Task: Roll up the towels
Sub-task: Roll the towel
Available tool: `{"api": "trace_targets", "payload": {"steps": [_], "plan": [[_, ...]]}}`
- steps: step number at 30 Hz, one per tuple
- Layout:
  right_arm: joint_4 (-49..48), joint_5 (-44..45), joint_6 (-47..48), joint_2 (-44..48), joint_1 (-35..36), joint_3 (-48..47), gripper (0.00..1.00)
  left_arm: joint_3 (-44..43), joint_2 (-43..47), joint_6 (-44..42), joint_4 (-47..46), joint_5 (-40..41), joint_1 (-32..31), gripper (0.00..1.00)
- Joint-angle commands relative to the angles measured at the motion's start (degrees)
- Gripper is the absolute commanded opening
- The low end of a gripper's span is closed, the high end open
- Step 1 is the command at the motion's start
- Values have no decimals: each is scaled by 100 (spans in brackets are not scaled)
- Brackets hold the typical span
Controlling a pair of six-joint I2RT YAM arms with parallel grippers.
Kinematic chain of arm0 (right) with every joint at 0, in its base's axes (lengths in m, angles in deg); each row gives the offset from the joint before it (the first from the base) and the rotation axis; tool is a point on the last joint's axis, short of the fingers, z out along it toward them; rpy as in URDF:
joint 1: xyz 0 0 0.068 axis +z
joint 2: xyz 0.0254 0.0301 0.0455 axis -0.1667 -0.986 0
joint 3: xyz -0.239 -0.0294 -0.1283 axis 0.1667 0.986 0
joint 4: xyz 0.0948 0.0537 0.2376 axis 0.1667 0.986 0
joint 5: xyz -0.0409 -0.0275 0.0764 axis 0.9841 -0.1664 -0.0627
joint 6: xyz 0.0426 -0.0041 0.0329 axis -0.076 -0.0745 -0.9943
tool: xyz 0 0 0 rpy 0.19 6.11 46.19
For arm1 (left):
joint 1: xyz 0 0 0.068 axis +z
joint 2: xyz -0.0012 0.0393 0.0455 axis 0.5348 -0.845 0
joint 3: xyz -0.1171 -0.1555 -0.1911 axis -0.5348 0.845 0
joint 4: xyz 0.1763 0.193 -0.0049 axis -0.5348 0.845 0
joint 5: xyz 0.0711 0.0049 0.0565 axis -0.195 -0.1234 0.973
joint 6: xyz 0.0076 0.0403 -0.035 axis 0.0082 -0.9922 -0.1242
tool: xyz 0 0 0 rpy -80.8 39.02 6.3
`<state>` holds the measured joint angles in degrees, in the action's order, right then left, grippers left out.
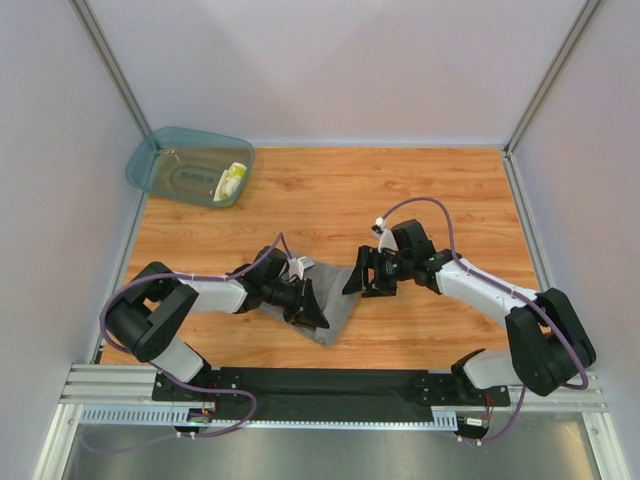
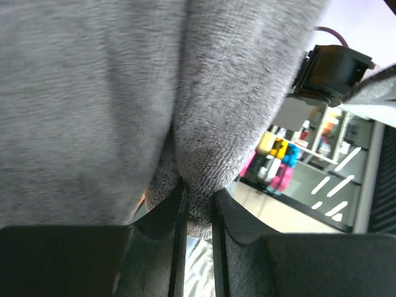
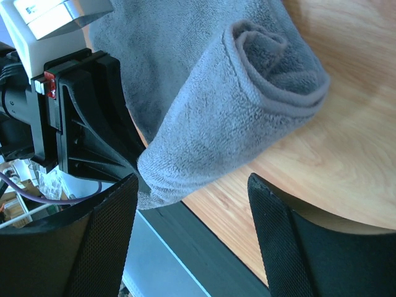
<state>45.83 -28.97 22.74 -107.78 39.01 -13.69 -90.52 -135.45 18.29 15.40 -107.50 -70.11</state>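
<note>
The grey towel lies partly rolled on the wooden table between my two arms. In the left wrist view my left gripper is shut on a thick fold of the grey towel. The right wrist view shows the towel's rolled end as a spiral just beyond my right gripper, which stands open and holds nothing. From above, the left gripper and right gripper face each other across the towel. The small yellow-and-white cloth lies in the teal tub.
The translucent teal tub stands at the table's far left corner. White walls close in the table on three sides. A black rail with the arm bases runs along the near edge, close under the towel.
</note>
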Motion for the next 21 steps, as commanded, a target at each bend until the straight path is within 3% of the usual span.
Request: {"api": "trace_targets", "payload": {"steps": [1,17,21], "plan": [[-816,-36,-183,-231,91,23,73,238,-224,146,-546,-276,174,4],[-1554,42,-464,-1312,337,32,73,476,-365,-47,-590,-381,596,4],[-1827,60,-561,-1488,460,32,68,493,-391,-56,-660,-417,649,7]]}}
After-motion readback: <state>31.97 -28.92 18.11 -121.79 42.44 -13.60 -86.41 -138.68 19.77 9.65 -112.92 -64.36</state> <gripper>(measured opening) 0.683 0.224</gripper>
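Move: The grey towel's loose roll end, the next thing to be gripped, lies about 4 cm to the left of the right hand, 1 cm ahead and some 6 cm below; from the left hand it is roughly 9 cm ahead, 4 cm to the right and 2 cm lower. The left fingers already pinch the roll's near end, some 7 cm back and 7 cm left of the right hand. The flat towel part spreads about 12 cm left of the right hand, level with it and 7 cm below. Over the free end of the towel roll the right hand sinks about 5 cm while working some 3 cm left, fingers wide open until they just begin to narrow at the end, so that they straddle the roll. The left hand keeps its pinch on the near end and eases that end about 2 cm left and 1 cm down. ##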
